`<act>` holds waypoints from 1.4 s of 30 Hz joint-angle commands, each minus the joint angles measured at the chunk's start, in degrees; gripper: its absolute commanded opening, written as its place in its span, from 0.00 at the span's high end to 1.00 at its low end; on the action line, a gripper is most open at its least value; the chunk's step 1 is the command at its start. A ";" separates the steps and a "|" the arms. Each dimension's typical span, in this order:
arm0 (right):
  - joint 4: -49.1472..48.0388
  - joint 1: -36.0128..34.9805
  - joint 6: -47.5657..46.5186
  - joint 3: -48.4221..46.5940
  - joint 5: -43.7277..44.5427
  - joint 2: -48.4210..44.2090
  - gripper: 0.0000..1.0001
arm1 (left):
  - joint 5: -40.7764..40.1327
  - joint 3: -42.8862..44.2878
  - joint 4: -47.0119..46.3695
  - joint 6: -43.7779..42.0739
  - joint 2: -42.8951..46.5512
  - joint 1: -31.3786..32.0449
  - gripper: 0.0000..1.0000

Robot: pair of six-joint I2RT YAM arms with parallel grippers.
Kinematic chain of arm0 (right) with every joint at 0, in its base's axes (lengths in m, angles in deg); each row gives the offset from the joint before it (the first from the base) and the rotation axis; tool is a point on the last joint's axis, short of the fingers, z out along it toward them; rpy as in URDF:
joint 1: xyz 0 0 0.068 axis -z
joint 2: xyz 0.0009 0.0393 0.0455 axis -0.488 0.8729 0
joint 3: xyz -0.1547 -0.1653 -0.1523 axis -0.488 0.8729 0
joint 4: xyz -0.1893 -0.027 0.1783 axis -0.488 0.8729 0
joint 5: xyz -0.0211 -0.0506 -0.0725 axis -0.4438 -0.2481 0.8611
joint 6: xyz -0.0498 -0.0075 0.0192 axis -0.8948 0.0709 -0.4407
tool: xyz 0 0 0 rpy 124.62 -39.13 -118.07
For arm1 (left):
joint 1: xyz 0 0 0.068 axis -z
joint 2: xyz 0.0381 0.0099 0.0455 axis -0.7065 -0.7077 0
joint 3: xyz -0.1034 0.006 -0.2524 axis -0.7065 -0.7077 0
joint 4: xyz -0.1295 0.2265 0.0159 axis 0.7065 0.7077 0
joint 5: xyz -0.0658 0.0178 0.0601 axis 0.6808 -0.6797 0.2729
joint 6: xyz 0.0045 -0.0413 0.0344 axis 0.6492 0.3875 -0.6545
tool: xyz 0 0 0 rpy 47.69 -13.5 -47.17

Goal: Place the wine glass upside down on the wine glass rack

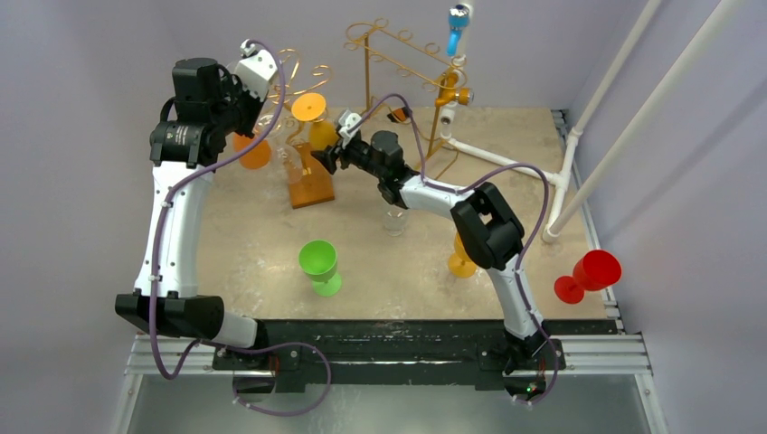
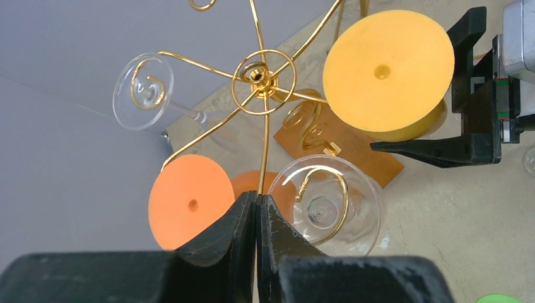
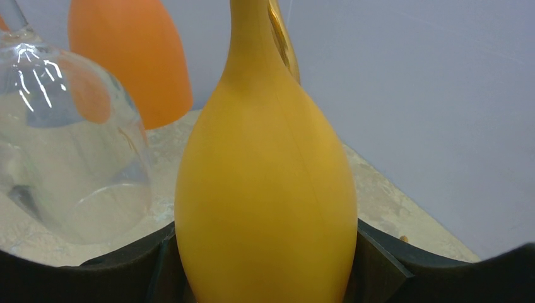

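A yellow wine glass (image 1: 309, 108) hangs upside down at the gold wire rack (image 1: 310, 185), with its round foot (image 2: 388, 69) on top. Its bowl (image 3: 265, 189) fills the right wrist view. My right gripper (image 1: 324, 145) is shut on that bowl, a black finger (image 2: 467, 148) pressing each side. My left gripper (image 1: 256, 68) is high at the rack's left side. Its fingers are shut on a straight gold arm that runs down from the rack's hub (image 2: 263, 77) into the fingertips (image 2: 249, 208).
An orange glass (image 2: 191, 202) and two clear glasses (image 2: 325, 205) (image 2: 143, 90) also hang on the rack. On the table stand a green glass (image 1: 319, 264), a small clear glass (image 1: 394, 220) and a yellow one (image 1: 461, 262). A red glass (image 1: 588, 274) stands at the right edge. A second gold rack (image 1: 398, 54) and white pipes (image 1: 579, 136) stand behind.
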 commanded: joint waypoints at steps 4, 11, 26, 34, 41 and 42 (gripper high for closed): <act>-7.71 0.04 1.73 4.31 -2.64 -4.24 0.70 | -0.69 1.60 -1.51 -0.85 -0.12 0.03 0.94; -12.93 0.10 4.90 7.67 -3.58 -5.61 0.69 | -0.56 1.61 -1.61 -0.85 -0.14 -0.03 0.94; -15.85 0.97 11.41 11.03 0.92 -5.22 0.29 | -0.37 1.48 -2.01 -0.66 -0.34 -0.03 0.93; -13.35 1.03 10.89 13.41 1.04 -8.37 0.01 | 0.43 2.92 -2.03 0.19 -0.67 -0.04 0.93; -6.94 1.01 9.70 22.87 1.14 -19.82 0.01 | 1.33 7.60 -2.21 3.10 -4.23 0.04 0.93; -4.87 0.96 10.41 23.77 1.07 -21.67 0.01 | 1.67 8.40 -2.11 3.63 -4.95 0.06 0.93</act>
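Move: The yellow wine glass, already upside down in the right fingers, is for the rack hook some 11 cm above that hand, about 2 cm back and 1 cm right. The rack's hub is roughly 4 cm ahead, 7 cm left and 12 cm up. A clear glass hangs about 10 cm left and 4 cm back, an orange one 17 cm left, straight across; both are slightly higher than the hand. From the left hand, that hook is about 5 cm ahead, 15 cm right and 5 cm lower. The upside-down yellow glass, still pinched by its bowl, is drawn back about 2.5 cm and slightly right and down by the right hand, while a roll of nearly 10 degrees swings its foot to the right, towards upright under the hook. The right fingers then open wide, let go, and back off another 3–4 cm rightward and back. The closed left fingers stay by a rack arm, easing about 1 cm forward and up only at the end. ##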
